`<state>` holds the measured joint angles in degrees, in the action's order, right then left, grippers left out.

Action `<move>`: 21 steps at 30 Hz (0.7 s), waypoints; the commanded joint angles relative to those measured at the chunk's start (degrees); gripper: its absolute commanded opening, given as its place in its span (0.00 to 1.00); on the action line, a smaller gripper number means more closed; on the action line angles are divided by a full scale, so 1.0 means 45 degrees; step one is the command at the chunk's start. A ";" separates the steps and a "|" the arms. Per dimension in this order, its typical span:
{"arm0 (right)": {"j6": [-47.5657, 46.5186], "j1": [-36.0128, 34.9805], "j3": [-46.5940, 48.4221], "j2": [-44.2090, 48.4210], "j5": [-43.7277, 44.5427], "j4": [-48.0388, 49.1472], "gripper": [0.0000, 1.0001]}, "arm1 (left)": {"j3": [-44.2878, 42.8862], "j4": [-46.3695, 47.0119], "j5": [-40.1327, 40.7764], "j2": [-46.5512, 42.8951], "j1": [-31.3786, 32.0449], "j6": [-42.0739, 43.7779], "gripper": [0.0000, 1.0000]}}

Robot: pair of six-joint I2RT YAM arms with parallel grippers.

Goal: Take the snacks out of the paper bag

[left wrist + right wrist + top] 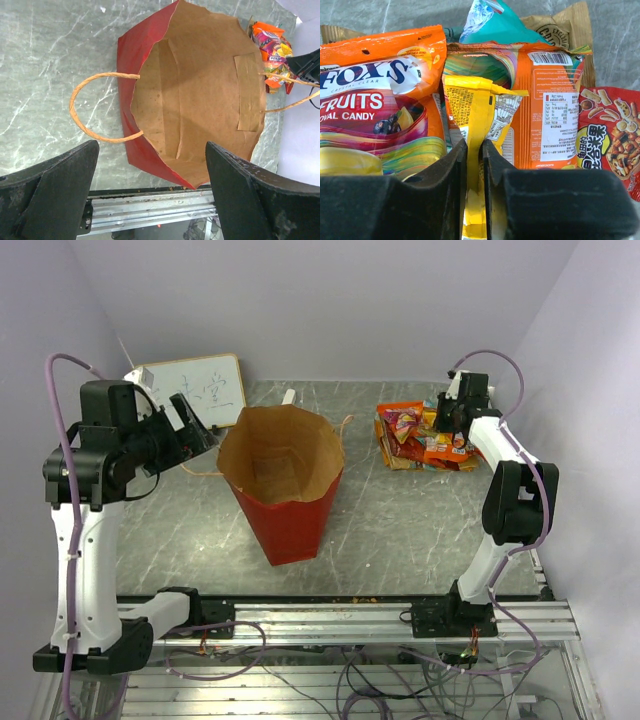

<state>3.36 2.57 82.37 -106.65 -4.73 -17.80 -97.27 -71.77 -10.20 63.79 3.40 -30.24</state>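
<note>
The red paper bag [285, 510] stands upright mid-table, its brown mouth open upward; no packet shows inside it [195, 90]. My left gripper [200, 430] hovers open beside the bag's left rim, and its wrist view looks down into the mouth between wide-apart fingers [151, 150]. The snacks [420, 435] lie piled on the table at the far right, also glimpsed past the bag [272, 45]. My right gripper [452, 430] is down on that pile, its jaws [475, 145] nearly together with the edge of a yellow packet [475, 105] between them. Orange, teal and red packets surround it.
A white whiteboard [200, 385] leans at the back left, behind my left arm. The bag's tan cord handle [82, 115] loops out over the grey marble table [400, 530]. The metal rail [350, 620] runs along the near edge. Walls close in on both sides.
</note>
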 commanded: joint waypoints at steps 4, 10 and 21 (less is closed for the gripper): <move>0.0118 0.0035 0.0434 0.0308 -0.0066 -0.0724 0.34 | -0.1405 -0.0667 0.0371 0.0205 -0.0125 0.0660 0.98; 0.0077 0.0036 0.0461 0.1006 0.0384 -0.1048 0.57 | -0.1766 -0.0693 0.0101 0.0296 -0.0123 0.0819 0.98; 0.0872 -0.0109 0.1051 0.2269 0.0672 -0.2715 0.76 | -0.1751 -0.0459 -0.0686 0.0015 -0.0117 0.0644 0.98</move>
<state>4.45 2.55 84.01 -99.63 -2.20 -25.41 -103.88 -74.00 -10.72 64.95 3.40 -27.62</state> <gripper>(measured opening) 0.706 0.979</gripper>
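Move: The yellow snack pack is still between my right fingers, its middle about 2 cm below the hand point and 1 cm ahead. The Fox's candy bag lies some 11 cm to this hand's left and 2 cm ahead, the orange bag 6 cm right and 3 ahead, and the red nut bag 13 cm right and 1 ahead, all roughly 3 cm lower. From my left hand, the yellow pack is some 54 cm right, 26 ahead and 24 below. I let go of the yellow snack pack with my right hand, holding in place while the fingers spread wide around it. Then I lift straight off the snack pile by about 5 cm, drawing back towards my base by some 2 cm on the way. My left hand, empty and open, rises another 2 to 3 cm beside the paper bag and then waits there. ##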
